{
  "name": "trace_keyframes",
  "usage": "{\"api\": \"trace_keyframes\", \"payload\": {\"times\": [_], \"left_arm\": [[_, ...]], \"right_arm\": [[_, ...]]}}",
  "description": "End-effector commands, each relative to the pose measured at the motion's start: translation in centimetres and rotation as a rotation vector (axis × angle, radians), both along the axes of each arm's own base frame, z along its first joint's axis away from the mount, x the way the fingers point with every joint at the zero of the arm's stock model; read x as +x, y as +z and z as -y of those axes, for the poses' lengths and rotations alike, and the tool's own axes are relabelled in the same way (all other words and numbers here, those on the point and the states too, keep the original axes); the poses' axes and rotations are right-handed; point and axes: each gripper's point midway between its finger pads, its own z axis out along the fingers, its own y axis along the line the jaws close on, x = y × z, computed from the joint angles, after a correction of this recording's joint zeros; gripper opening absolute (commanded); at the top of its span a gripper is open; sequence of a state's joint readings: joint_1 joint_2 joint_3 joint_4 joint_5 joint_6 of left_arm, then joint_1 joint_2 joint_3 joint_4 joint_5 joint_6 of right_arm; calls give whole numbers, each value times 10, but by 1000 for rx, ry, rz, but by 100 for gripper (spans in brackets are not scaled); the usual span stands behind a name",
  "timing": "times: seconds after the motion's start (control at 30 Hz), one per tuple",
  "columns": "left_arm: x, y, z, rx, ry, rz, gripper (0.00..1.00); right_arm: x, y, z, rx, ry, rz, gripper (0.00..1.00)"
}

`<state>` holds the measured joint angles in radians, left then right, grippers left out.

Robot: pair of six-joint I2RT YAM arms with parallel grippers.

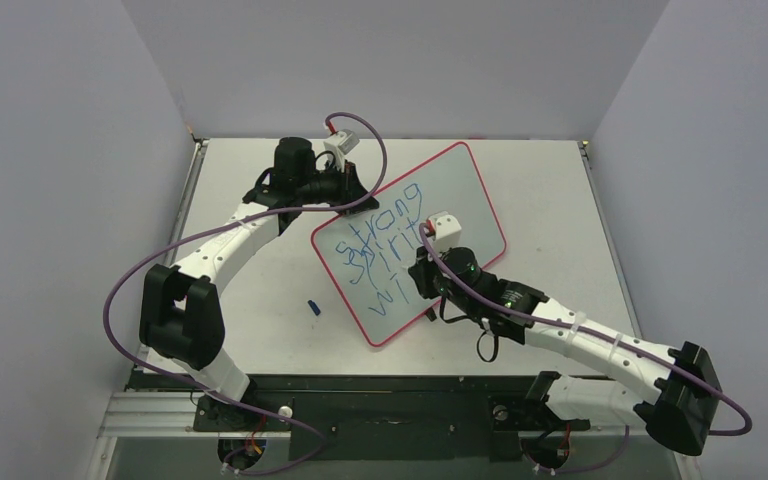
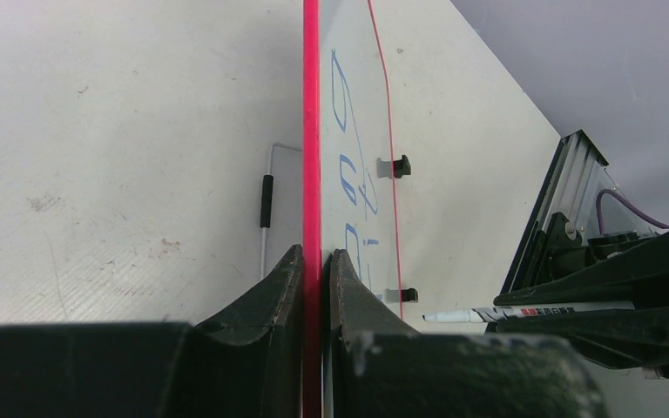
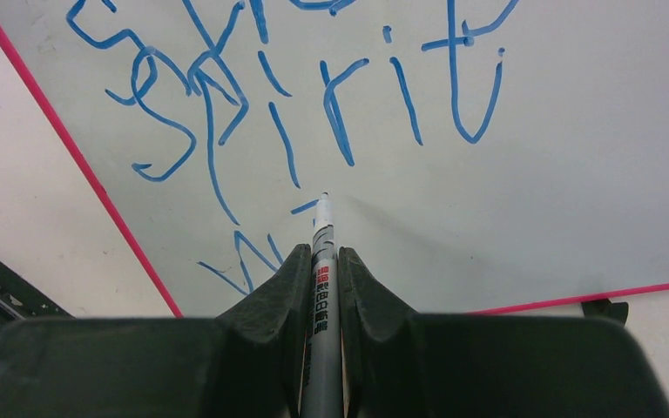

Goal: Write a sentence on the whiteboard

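Observation:
The whiteboard [image 1: 465, 190] lies tilted on the table, pale with a red-pink rim. The sentence [image 1: 380, 245] is blue handwriting reading "strong" and "spirit", with a third line starting "w" below. My left gripper [image 1: 346, 206] is shut on the board's upper-left rim; in the left wrist view its jaws [image 2: 316, 254] pinch the red edge of the whiteboard [image 2: 311, 131]. My right gripper [image 1: 424, 276] hangs over the third line, shut on a grey marker [image 3: 322, 228]. The marker tip sits just above the whiteboard [image 3: 557, 174], under "spirit" in the sentence [image 3: 340, 113]. The marker [image 2: 531, 312] also shows from the side.
A small blue cap [image 1: 313, 307] lies on the table left of the board's lower corner. A thin wire leg with a black sleeve [image 2: 266, 200] sticks out beside the rim, and black clips [image 2: 402, 165] sit on the far edge. Grey walls enclose the table.

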<state>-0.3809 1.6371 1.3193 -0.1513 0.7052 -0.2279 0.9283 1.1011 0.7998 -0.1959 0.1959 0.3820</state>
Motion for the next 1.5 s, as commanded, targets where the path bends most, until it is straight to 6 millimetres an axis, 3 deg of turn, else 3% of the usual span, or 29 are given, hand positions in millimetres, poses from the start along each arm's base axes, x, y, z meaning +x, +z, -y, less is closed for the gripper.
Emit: {"api": "trace_keyframes", "payload": {"times": [0.0,0.77,1.07,1.47], "left_arm": [[-1,-2,8,35,-51,75,0],[-2,-3,7,40,-49,75,0],[-3,-2,7,41,-46,78,0],[-3,-1,7,39,-47,81,0]], "right_arm": [[0,-7,7,6,-26,-9,0],[6,-39,-4,-35,-13,-49,0],[14,-46,13,-61,-58,-54,0],[27,-42,32,-80,-104,-57,0]]}}
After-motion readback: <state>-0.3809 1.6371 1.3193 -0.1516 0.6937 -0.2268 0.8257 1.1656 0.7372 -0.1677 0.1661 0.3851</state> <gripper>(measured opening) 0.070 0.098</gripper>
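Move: Clear of the board, the right hand's marker is bound for a blank spot just past the new "I", about 3 cm ahead of that hand, 2 cm left and 7 cm below. The "I" lies 1 cm back, 3 cm left and 9 cm down; the "W" 2 cm back, 9 cm left and 10 cm down; the middle of "spirit" 6 cm ahead, 8 cm left and 5 cm down. From the left hand the spot is roughly 12 cm back, 8 cm right and 12 cm lower. Lowering the marker about 4.5 cm, with a slight drift back and right at first, the right hand brings its tip onto the whiteboard beside the "I", pauses, then drags it some 3 cm forward and to the right in one short stroke. The fingers keep their grip on the marker; the left hand still pinches the board's upper-left edge and stays in place. ##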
